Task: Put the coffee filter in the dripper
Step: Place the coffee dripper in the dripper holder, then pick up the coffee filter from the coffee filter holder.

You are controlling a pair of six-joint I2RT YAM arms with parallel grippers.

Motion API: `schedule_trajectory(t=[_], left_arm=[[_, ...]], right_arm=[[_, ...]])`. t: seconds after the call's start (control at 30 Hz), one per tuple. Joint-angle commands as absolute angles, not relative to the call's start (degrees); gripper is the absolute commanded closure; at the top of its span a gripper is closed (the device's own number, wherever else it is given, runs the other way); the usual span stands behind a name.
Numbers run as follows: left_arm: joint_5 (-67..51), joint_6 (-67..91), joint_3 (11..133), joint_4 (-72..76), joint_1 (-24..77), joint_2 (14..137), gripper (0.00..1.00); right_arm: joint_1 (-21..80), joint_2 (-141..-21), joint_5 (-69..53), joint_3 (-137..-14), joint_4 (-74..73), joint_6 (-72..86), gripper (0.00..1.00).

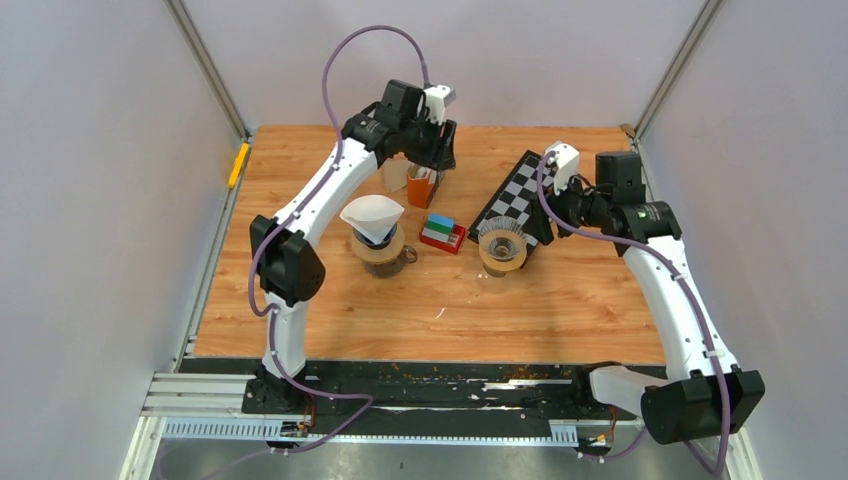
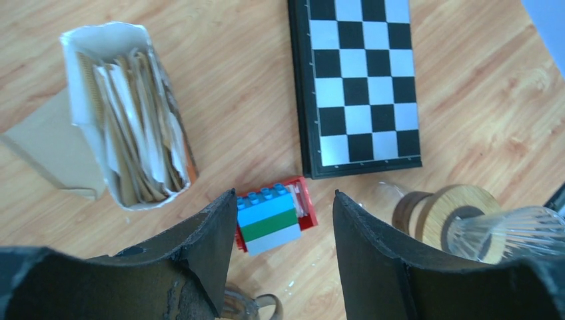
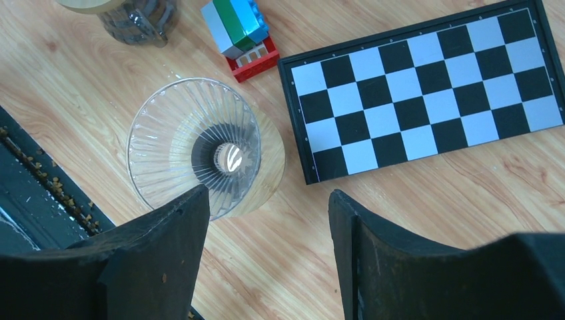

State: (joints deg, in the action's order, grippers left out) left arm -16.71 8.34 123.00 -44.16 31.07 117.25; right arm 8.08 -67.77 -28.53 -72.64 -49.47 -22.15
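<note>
A white paper coffee filter (image 1: pixel 372 215) stands cone-down in the dripper (image 1: pixel 378 248) with a wooden collar at centre left. A second clear glass dripper (image 1: pixel 502 244) (image 3: pixel 193 147) (image 2: pixel 506 227) stands empty to its right. My left gripper (image 1: pixel 437 150) (image 2: pixel 283 193) hangs open with nothing between its fingers, above the table near a torn packet of filters (image 1: pixel 420 185) (image 2: pixel 130 113). My right gripper (image 3: pixel 266 190) is open and empty too, just beside the empty dripper over bare wood.
A stack of blue, green and grey bricks on a red base (image 1: pixel 441 232) (image 2: pixel 270 217) (image 3: pixel 238 30) lies between the drippers. A chessboard (image 1: pixel 515 195) (image 2: pixel 360 80) (image 3: pixel 426 87) lies at the back right. A glass handle (image 2: pixel 266 307) shows under the left fingers.
</note>
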Motion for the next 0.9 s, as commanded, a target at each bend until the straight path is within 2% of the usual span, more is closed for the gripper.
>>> schedule_trajectory(t=[0.0, 0.1, 0.2, 0.53, 0.73, 0.87], left_arm=[[-14.84, 7.1, 125.08, -41.19, 29.24, 117.81, 0.38], [-15.38, 7.2, 124.61, -41.1, 29.17, 117.61, 0.38], [-15.92, 7.29, 123.92, -40.89, 29.18, 117.13, 0.38], [-16.09, 6.29, 121.55, -40.24, 29.18, 115.4, 0.38], [-16.0, 5.77, 121.03, -40.34, 29.18, 115.36, 0.38], [-15.57, 5.21, 121.11, -40.45, 29.1, 115.56, 0.37]], right_arm=[[7.77, -68.31, -33.26, -71.88, -46.01, -22.16, 0.34], [7.9, -70.46, -34.79, -71.65, -46.24, -21.98, 0.35], [7.91, -72.01, -34.37, -70.86, -45.44, -21.93, 0.4], [7.91, -73.93, -31.98, -69.05, -44.99, -23.0, 0.79], [7.91, -73.85, -32.03, -69.23, -45.16, -23.07, 0.8], [7.91, -73.92, -32.01, -69.88, -45.46, -23.02, 0.76]])
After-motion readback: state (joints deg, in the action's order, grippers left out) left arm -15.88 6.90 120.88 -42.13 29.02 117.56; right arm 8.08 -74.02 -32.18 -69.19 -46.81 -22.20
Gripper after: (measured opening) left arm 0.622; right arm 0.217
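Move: The glass dripper already sits in its wooden holder on the beaker; its middle is about 6 cm to the right hand's left, 2 cm back and 8 cm lower, with the holder's ring some 4 cm straight below it. From the right hand the chessboard's middle lies roughly 7 cm ahead, and the toy bricks 16 cm left and 2 cm ahead, both down on the table. From the left hand the dripper is about 16 cm back, 11 cm right and 8 cm lower. The right hand drops about 4 cm onto the near right side of the dripper's rim, edging a centimetre left and tipping slightly down, while its fingers close from well open to a narrow gap with the rim between them, then it stays there. The empty left hand eases some 2.5 cm forward and to the left, away from the dripper, then sinks about a centimetre over the filter box with its fingers still open. ##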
